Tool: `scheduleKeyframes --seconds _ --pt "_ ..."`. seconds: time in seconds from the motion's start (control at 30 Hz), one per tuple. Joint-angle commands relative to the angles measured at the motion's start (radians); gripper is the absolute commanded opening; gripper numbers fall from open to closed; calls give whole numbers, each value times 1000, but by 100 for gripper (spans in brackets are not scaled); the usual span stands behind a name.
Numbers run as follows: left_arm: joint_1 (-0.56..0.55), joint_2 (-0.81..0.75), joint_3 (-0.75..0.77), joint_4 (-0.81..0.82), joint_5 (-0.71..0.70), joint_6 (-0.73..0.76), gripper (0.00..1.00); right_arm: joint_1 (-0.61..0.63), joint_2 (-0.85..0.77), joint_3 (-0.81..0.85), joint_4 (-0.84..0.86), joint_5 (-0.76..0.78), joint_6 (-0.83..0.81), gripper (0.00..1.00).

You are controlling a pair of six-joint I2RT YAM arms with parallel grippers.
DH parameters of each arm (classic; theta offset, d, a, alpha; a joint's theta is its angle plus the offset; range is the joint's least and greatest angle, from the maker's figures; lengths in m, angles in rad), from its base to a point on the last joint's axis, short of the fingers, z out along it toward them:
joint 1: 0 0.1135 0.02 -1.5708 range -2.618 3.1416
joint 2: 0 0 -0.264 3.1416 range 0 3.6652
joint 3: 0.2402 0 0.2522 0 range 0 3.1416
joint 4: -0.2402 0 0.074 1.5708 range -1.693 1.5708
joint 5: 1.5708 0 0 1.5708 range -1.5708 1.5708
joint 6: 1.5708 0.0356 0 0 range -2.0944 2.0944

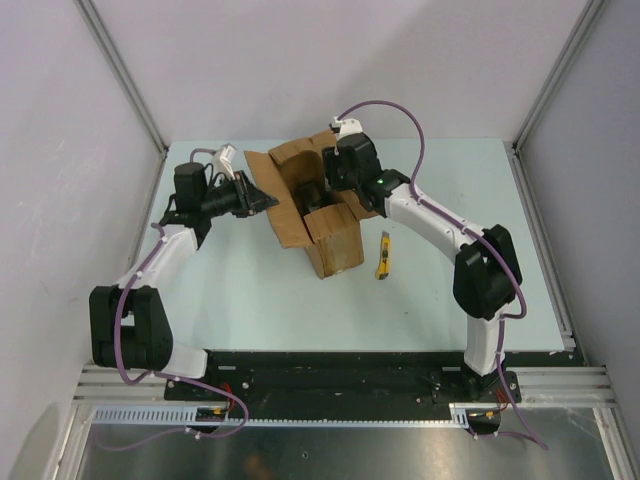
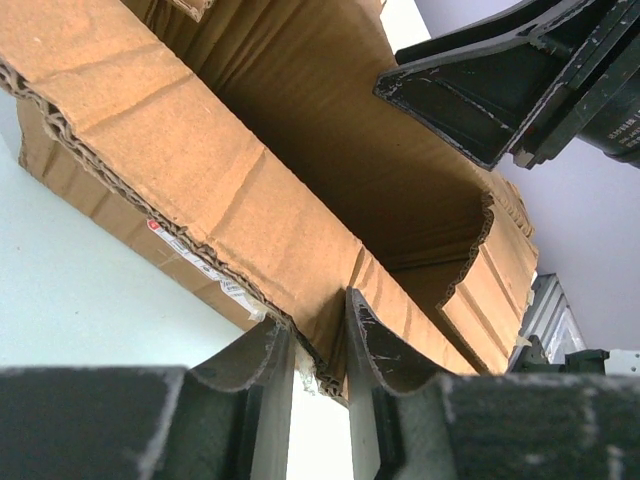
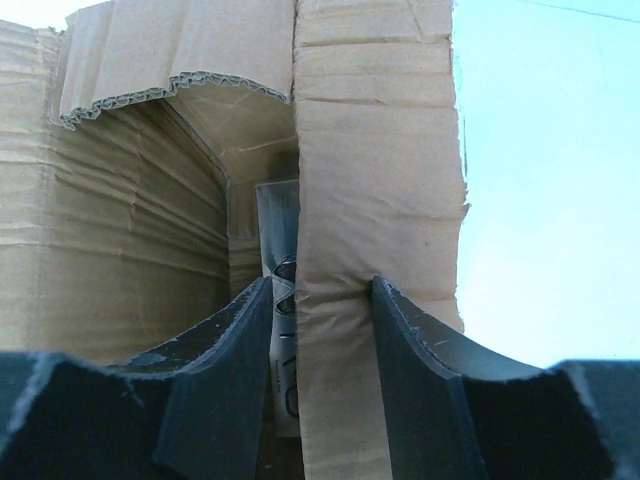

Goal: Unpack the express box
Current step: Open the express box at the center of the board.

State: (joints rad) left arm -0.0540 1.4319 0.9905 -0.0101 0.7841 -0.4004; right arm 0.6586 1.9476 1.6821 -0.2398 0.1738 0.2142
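The express box [image 1: 335, 245] stands open mid-table, its brown flaps spread. My left gripper [image 1: 262, 200] is at its left side, shut on the ragged edge of a flap [image 2: 200, 170]; both fingers press the corrugated edge in the left wrist view [image 2: 320, 350]. My right gripper [image 1: 335, 190] reaches to the box from the right side and shows as a black shape [image 2: 480, 90] above the opening. Its jaws [image 3: 322, 290] are closing on a cardboard flap [image 3: 370, 200]. A slim grey-white package [image 3: 278, 230] stands just inside, beside the left finger; I cannot tell whether it will be pinched too.
A yellow utility knife [image 1: 383, 256] lies on the table just right of the box. A white label [image 2: 190, 262] runs along the box's outer side. Grey walls close in the table on three sides.
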Motion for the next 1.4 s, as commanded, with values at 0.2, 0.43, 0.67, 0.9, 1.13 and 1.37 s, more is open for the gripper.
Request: scheduleKeyframes --seconds 0.2,0.43,0.67,0.9,1.13,1.37 --pt "-37 52 -39 -206 -20 74 0 53 195 -101 -288 -100 88 21" --pt "-37 -2 -29 -206 -55 64 29 59 142 -85 -283 -43 106 2" --pt "-37 -115 -15 -206 -317 58 56 70 97 -75 -291 33 97 0" --pt "-40 -172 45 -209 -488 48 68 110 77 -53 -320 101 116 0" --pt "-84 -209 184 -212 -500 35 70 115 96 -44 -331 118 142 0" --pt "-145 -252 252 -217 -536 43 67 113 99 -44 -329 121 148 0"
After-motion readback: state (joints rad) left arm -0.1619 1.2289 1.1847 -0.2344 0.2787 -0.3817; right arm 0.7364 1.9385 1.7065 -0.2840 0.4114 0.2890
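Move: Astride the folded edge of the box's right flap, the right hand has it practically between its half-open fingertips, some 2 cm below the hand point. From this hand the left flap is about 12 cm left and 5 cm back, the near flap some 9 cm straight back and 4 cm down, and the yellow knife roughly 16 cm back, 11 cm right and 18 cm down. The left hand already pinches the left flap, whose middle is about 1 cm to its right. Closing nearly shut, the right fingers pinch the folded edge of the right flap, then keep hold while easing about 1 cm up and back and turning slightly clockwise. Meanwhile the left hand opens its fingers, lets go of the left flap, backs off to the left with a counter-clockwise turn of some 20 degrees, then rises about 10 cm clear of the box. ##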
